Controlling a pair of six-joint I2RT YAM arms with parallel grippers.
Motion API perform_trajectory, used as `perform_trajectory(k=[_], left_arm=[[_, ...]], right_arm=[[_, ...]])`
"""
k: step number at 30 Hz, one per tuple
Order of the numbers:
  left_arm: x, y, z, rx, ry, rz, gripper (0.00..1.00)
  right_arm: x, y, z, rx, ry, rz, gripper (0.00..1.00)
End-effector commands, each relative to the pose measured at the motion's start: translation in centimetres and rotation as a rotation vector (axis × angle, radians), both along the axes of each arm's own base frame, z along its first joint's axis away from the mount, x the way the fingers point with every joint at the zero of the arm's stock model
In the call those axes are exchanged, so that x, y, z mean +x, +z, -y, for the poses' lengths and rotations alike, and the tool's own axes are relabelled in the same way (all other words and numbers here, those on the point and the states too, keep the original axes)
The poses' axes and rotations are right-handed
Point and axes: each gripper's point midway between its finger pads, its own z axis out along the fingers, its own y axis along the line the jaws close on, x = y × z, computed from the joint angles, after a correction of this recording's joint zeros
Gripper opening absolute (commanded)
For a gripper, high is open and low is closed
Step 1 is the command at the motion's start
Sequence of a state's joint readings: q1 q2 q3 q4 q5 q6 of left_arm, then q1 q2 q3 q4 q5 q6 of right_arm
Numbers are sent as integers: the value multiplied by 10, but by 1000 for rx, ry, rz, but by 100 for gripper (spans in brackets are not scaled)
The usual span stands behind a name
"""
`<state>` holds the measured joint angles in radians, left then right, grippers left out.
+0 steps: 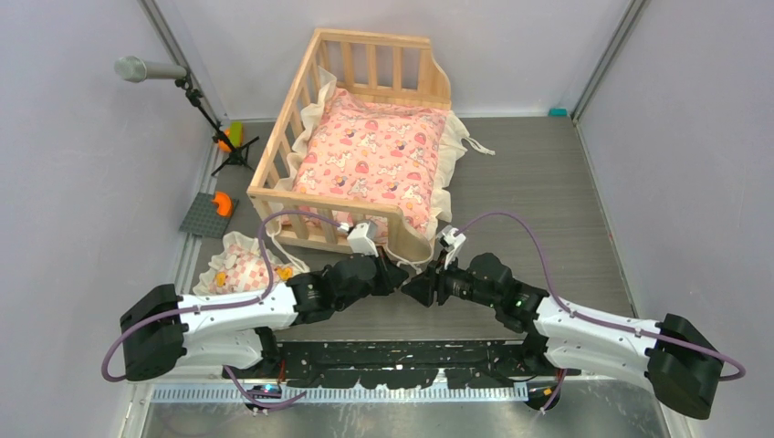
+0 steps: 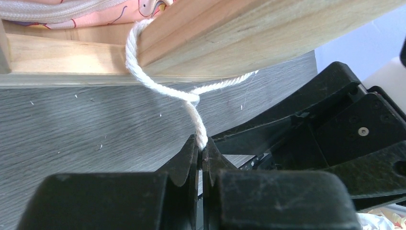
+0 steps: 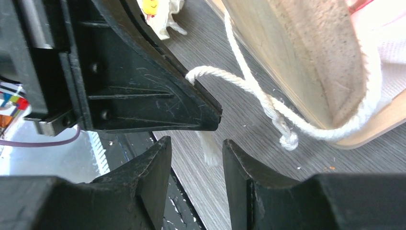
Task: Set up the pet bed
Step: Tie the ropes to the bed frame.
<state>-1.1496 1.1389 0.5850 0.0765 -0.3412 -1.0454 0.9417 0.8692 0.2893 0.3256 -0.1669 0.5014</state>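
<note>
The pet bed (image 1: 372, 39) is a pale wooden slatted frame at the back middle, with a pink printed cushion (image 1: 370, 160) lying in it. A white cord (image 2: 190, 101) loops round the bed's near rail (image 2: 249, 38). My left gripper (image 2: 201, 145) is shut on that cord, just below the rail. My right gripper (image 3: 196, 151) is open right beside it, and the cord's frayed end (image 3: 208, 149) hangs just beyond its tips, not pinched. A second cord end with a knot (image 3: 288, 140) hangs in the air. From above, both grippers (image 1: 400, 274) (image 1: 423, 285) meet at the bed's near right corner.
A small frilled pillow (image 1: 239, 266) lies on the table behind the left arm. Further left are a grey plate with an orange piece (image 1: 208, 214) and a microphone stand (image 1: 146, 69). Grey walls close in both sides.
</note>
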Motion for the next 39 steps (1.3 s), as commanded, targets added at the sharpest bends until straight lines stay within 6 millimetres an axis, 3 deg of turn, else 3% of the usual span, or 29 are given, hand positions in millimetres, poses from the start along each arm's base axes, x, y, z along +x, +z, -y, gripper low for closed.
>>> perform_trajectory(k=[1,9,12,17,20,22,32,39], left_arm=[[9,25,10,-63,25,26,0],[9,26,11,-72,21,25,0],[9,26,11,-72,20,25,0],[9,27,11,-73,25,27,4],[9,26,9,-66,25,31,22],[9,26,7,-58,27,35,33],[11,32,-15,6,41,101,56],[7,36,-38,160,-58,255,59]], right_arm=[[7,26,-14,43,30,93,49],[13,15,-14,12,10,105,47],[13,18,-15,32,11,110,41],[8,24,-17,66,33,107,14],[9,24,-15,70,15,103,1],[10,24,-11,71,-3,103,0],[13,24,4,35,-62,105,0],[11,20,5,-12,-47,98,0]])
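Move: The white rope's loose tail hangs from the left hand's shut fingertips, its end about 2 cm below that hand; from the open right hand it is about 1 cm ahead, 1 cm to the left and 1 cm lower. The rope's loose crossing lies some 4 cm ahead of the right hand, neither left nor right of it and about 1 cm higher. The bed frame's near corner post stands roughly 8 cm straight ahead of the right hand, at about its height. The right hand sinks about 1.5 cm beside the left fingertips, edging about 1 cm to its left, and shuts its half-open fingers on the rope's hanging tail while the left hand holds the rope still. Once the right has closed, the left opens to a little over half, lets go of the rope and backs off about 2 cm left and 2 cm up, while the right, keeping its pinch, lifts some 3 cm, sinks back slightly and draws about 1.5 cm to the right, away from the left hand. ##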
